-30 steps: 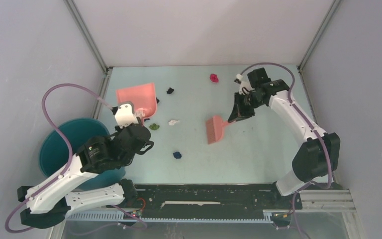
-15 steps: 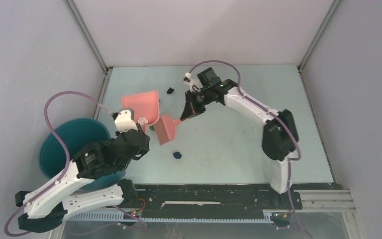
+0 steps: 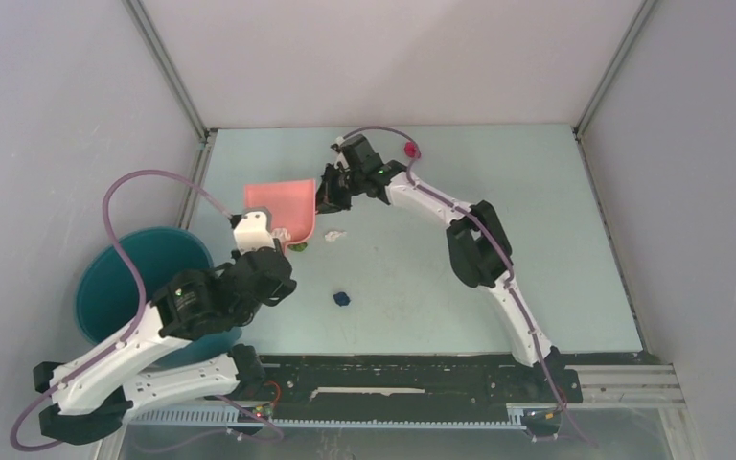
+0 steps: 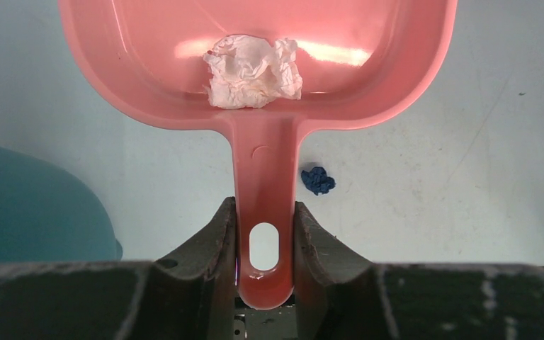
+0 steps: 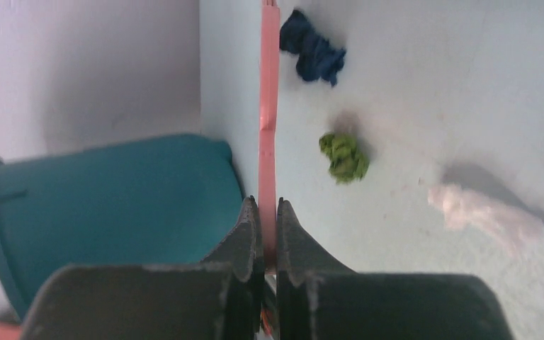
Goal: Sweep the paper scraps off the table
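My left gripper (image 4: 264, 212) is shut on the handle of the salmon-pink dustpan (image 4: 149, 78), which holds a white paper wad (image 4: 253, 71). In the top view the dustpan (image 3: 283, 203) sits at the left of the pale green table (image 3: 537, 249). My right gripper (image 5: 268, 209) is shut on the thin pink brush handle (image 5: 269, 106) and hangs at the dustpan's right edge (image 3: 330, 196). Loose scraps lie on the table: white (image 3: 335, 235), green (image 3: 298, 245), dark blue (image 3: 342, 298) and magenta (image 3: 410, 149). The black scrap is hidden.
A round teal bucket (image 3: 115, 287) stands off the table's left edge, under my left arm. Metal rails (image 3: 201, 163) edge the table. The right arm stretches diagonally across the table's middle.
My right gripper has swung the brush left across the table, up to the dustpan's right edge. The dustpan has shifted slightly right. The black scrap is now covered by the right gripper.
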Controlling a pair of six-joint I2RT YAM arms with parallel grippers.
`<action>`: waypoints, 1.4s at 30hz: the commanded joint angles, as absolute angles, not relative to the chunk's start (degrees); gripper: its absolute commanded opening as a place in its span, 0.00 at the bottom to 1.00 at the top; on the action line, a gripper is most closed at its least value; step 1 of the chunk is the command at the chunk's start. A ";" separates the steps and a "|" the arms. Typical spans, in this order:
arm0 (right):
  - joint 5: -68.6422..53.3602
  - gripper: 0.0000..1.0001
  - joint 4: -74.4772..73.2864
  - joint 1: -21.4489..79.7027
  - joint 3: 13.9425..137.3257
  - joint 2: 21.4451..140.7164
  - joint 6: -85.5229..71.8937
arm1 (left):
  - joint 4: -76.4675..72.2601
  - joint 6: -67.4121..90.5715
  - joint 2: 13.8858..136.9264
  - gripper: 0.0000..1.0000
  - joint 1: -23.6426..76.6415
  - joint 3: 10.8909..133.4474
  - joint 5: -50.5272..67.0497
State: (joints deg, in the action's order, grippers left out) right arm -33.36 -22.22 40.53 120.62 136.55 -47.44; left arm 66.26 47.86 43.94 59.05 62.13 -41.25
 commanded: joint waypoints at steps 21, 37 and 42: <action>-18.46 0.00 -47.25 21.48 79.86 102.01 -26.25 | 62.25 46.05 42.17 0.00 58.73 58.55 -38.05; -40.23 0.00 -53.13 20.95 76.78 81.67 -1.74 | 66.35 42.83 45.98 0.00 58.72 60.55 -29.97; -40.73 0.00 -47.90 28.65 76.89 85.56 -5.77 | 71.12 43.03 44.82 0.00 58.71 60.49 -25.91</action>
State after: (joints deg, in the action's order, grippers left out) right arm -38.65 -52.29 24.05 76.18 82.65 -5.54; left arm 66.92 44.40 46.46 59.05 58.52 -30.17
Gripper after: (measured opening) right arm 0.042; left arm 0.298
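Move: Some 12 cm below the right hand, which holds the brush, the green scrap lies about 5 cm to its left and 4 cm back. The white scrap is about 3 cm right and 1 cm back, the blue scrap about 11 cm left and 1 cm ahead, the navy scrap some 17 cm back and 4 cm right. From the left hand, the green scrap is roughly 14 cm ahead, 1 cm right and 22 cm below. Dipping about 4 cm, the right hand sweeps the brush some 30 cm to the right across the scraps, drifting back and turning clockwise. It then lifts about 9 cm while drawing farther back, eases left again and turns counter-clockwise, grip kept. The left hand, still gripping the dustpan, sinks about 4 cm, tipping it down some 10 degrees. ##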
